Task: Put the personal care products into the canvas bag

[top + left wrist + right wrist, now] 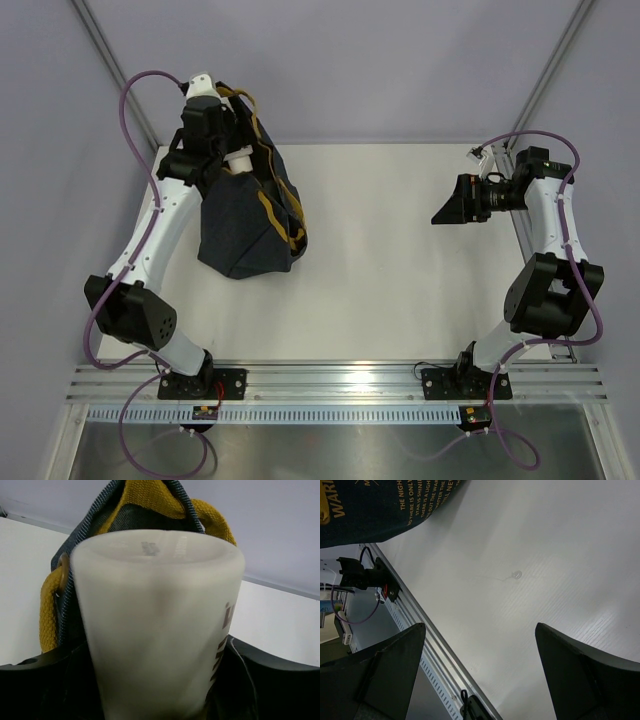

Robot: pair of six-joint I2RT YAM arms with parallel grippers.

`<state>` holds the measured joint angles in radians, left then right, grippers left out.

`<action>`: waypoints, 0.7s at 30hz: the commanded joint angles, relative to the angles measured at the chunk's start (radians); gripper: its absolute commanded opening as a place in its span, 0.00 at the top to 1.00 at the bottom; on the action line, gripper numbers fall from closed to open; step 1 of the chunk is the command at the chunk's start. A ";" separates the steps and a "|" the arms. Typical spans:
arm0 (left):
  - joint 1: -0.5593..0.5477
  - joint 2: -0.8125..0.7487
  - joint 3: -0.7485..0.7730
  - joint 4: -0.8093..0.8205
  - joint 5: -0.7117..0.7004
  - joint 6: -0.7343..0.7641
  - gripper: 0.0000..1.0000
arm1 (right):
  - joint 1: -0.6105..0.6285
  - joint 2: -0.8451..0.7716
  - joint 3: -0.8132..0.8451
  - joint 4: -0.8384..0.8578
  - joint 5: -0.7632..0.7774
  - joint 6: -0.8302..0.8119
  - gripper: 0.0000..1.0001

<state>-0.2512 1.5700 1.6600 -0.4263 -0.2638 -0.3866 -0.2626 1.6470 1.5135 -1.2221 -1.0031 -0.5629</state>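
The canvas bag (250, 225), dark navy with mustard handles, stands at the table's back left. My left gripper (228, 162) hovers over its mouth, opening around a cream tube (240, 160). In the left wrist view the cream tube (160, 620) fills the frame between my dark fingers (272, 672), with the bag's mustard handle (145, 497) right behind it. My right gripper (447, 213) hangs open above the right side of the table, nothing between its fingers. The right wrist view has that open gripper (480, 647) over bare table and a corner of the bag (370, 505) with gold print. No other personal care products show.
The white table (400, 260) ends at an aluminium rail (340, 380) along the near edge, also seen as the rail (422, 625) in the right wrist view. Grey walls and metal frame posts (110, 50) close the back and sides.
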 commanded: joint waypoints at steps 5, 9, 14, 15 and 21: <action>0.018 -0.021 0.073 0.080 0.061 -0.095 0.01 | 0.002 -0.044 -0.010 0.022 0.044 0.001 0.00; 0.043 -0.027 0.090 0.080 0.110 -0.139 0.01 | 0.003 -0.046 -0.007 0.027 0.049 0.003 0.00; 0.058 -0.067 0.080 0.122 0.175 -0.140 0.01 | 0.003 -0.062 0.013 0.041 0.081 0.001 0.00; 0.059 -0.077 0.066 0.141 0.249 -0.106 0.01 | 0.003 -0.072 0.019 0.073 0.099 0.004 0.01; 0.064 -0.252 -0.054 0.265 0.613 0.099 0.01 | 0.003 -0.295 -0.064 0.543 0.515 0.211 0.00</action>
<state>-0.1879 1.4532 1.6463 -0.2886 0.1062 -0.4126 -0.2619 1.5021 1.4742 -1.0042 -0.7216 -0.4637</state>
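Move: Just back of and below the left hand, which still holds the white bottle cap-down, gapes the canvas bag's mouth: its middle about 6 cm back, 4 cm to the right and 9 cm below. The bag's far rim peaks some 8 cm straight ahead at about hand height; the open table nearby is clear. From the right hand, the mouth lies about 33 cm left and 7 cm ahead, slightly higher. Opening wide at the bag's mouth, the left fingers let go of the white bottle, then the hand lifts about 8 cm, slowly at first and faster later. Near the end it also draws back and right about 3 cm, its fingers tipping up and swinging clockwise. The empty right hand, open throughout, ends with a quick shift right of some 4 cm, slightly forward, its wrist turning about 20 degrees. ##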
